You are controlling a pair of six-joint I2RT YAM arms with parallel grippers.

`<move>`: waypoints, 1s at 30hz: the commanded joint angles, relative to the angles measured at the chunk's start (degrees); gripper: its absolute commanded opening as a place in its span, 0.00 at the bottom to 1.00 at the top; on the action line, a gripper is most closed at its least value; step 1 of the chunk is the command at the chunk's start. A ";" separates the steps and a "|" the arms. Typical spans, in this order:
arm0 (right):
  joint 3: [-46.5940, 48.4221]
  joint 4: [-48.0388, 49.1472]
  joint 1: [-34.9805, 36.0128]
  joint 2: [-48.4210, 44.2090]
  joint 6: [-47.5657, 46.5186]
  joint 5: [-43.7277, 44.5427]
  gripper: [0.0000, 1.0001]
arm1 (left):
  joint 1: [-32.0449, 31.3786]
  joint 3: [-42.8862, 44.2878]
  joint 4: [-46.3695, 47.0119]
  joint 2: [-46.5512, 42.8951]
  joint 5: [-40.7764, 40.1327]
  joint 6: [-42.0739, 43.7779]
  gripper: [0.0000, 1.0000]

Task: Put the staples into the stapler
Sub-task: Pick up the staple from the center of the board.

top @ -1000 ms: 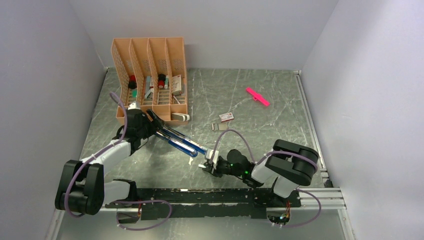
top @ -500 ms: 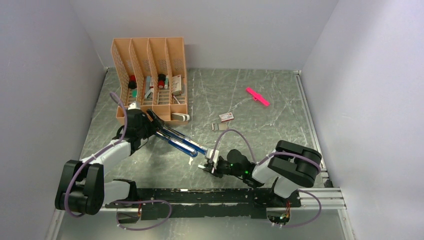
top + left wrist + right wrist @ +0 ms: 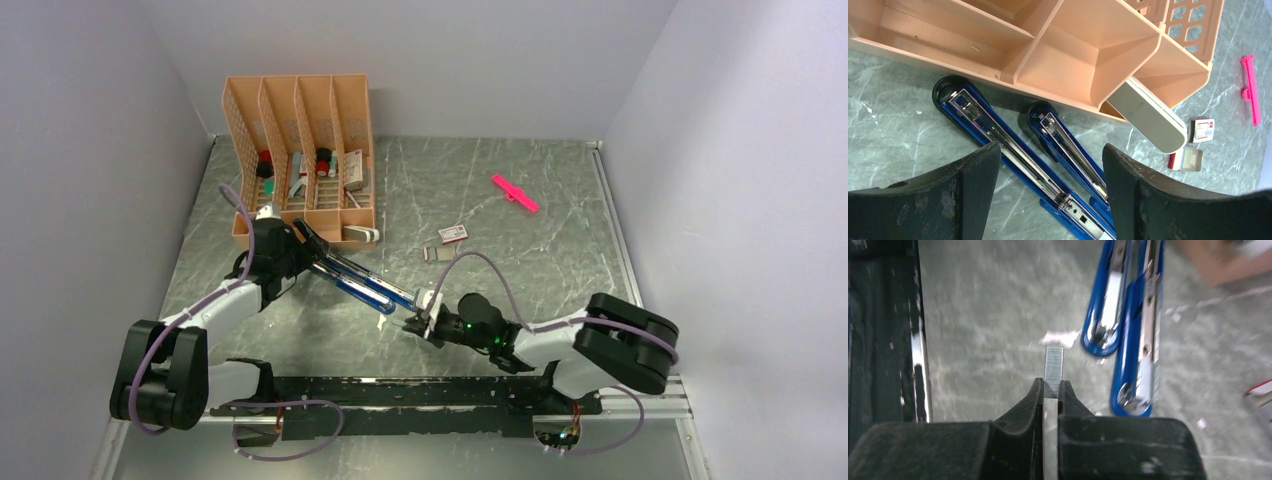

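Two blue staplers lie swung open on the table, side by side with the metal channels up (image 3: 998,135). My left gripper (image 3: 305,250) stands open over them, the fingers straddling both staplers (image 3: 1050,155); I cannot tell whether they touch them. A short grey strip of staples (image 3: 1053,371) sticks out past the fingertips of my right gripper (image 3: 1050,385), which is shut on it. That gripper (image 3: 425,318) sits just below the staplers' free ends (image 3: 1138,340), and the strip is just below them too.
An orange desk organizer (image 3: 300,150) with small items stands at the back left, a white-grey block (image 3: 1148,115) against its front. The pink-and-white staple box (image 3: 453,234) and an open grey tray (image 3: 435,254) lie mid-table. A pink stick (image 3: 515,193) lies further back right.
My right gripper has closed on the staple strip and moved a little up and left toward the staplers' free ends; its elbow swung right. The left arm and staplers have not moved.
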 commanded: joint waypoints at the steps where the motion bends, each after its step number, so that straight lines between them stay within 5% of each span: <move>1: 4.39 -1.94 0.24 -5.57 0.13 2.27 0.00 | -0.37 1.01 0.82 -0.88 0.20 0.12 0.78; 12: 18.40 -14.07 -1.23 -2.44 4.35 10.28 0.00 | -0.34 -0.49 2.16 -1.64 0.29 -0.06 0.78; 30: 37.67 -41.72 -5.52 9.42 5.54 9.56 0.00 | -0.39 -1.39 3.83 -1.42 0.28 -0.15 0.78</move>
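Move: Ahead and a little to the left of the right hand, which already holds a staple strip, lies the open magazine of the farther stapler, about 10 cm out, 4 cm left and 1 cm lower. The near stapler's middle is some 8 cm ahead and 10 cm left; the open staple box sits about 14 cm ahead and 7 cm right, both 2 cm lower. From the left hand, that magazine lies roughly 7 cm back, 12 cm right and 4 cm below. Carrying the pinched strip in an arch, the right hand climbs about 10 cm while swinging forward and left, then sinks some 4 cm as it goes on forward, ending over the farther stapler's magazine, about 10 cm farther out and 6 cm farther left. The wrist turns some 15 degrees clockwise, bringing the strip in line with the channel; the fingers keep their grip. ##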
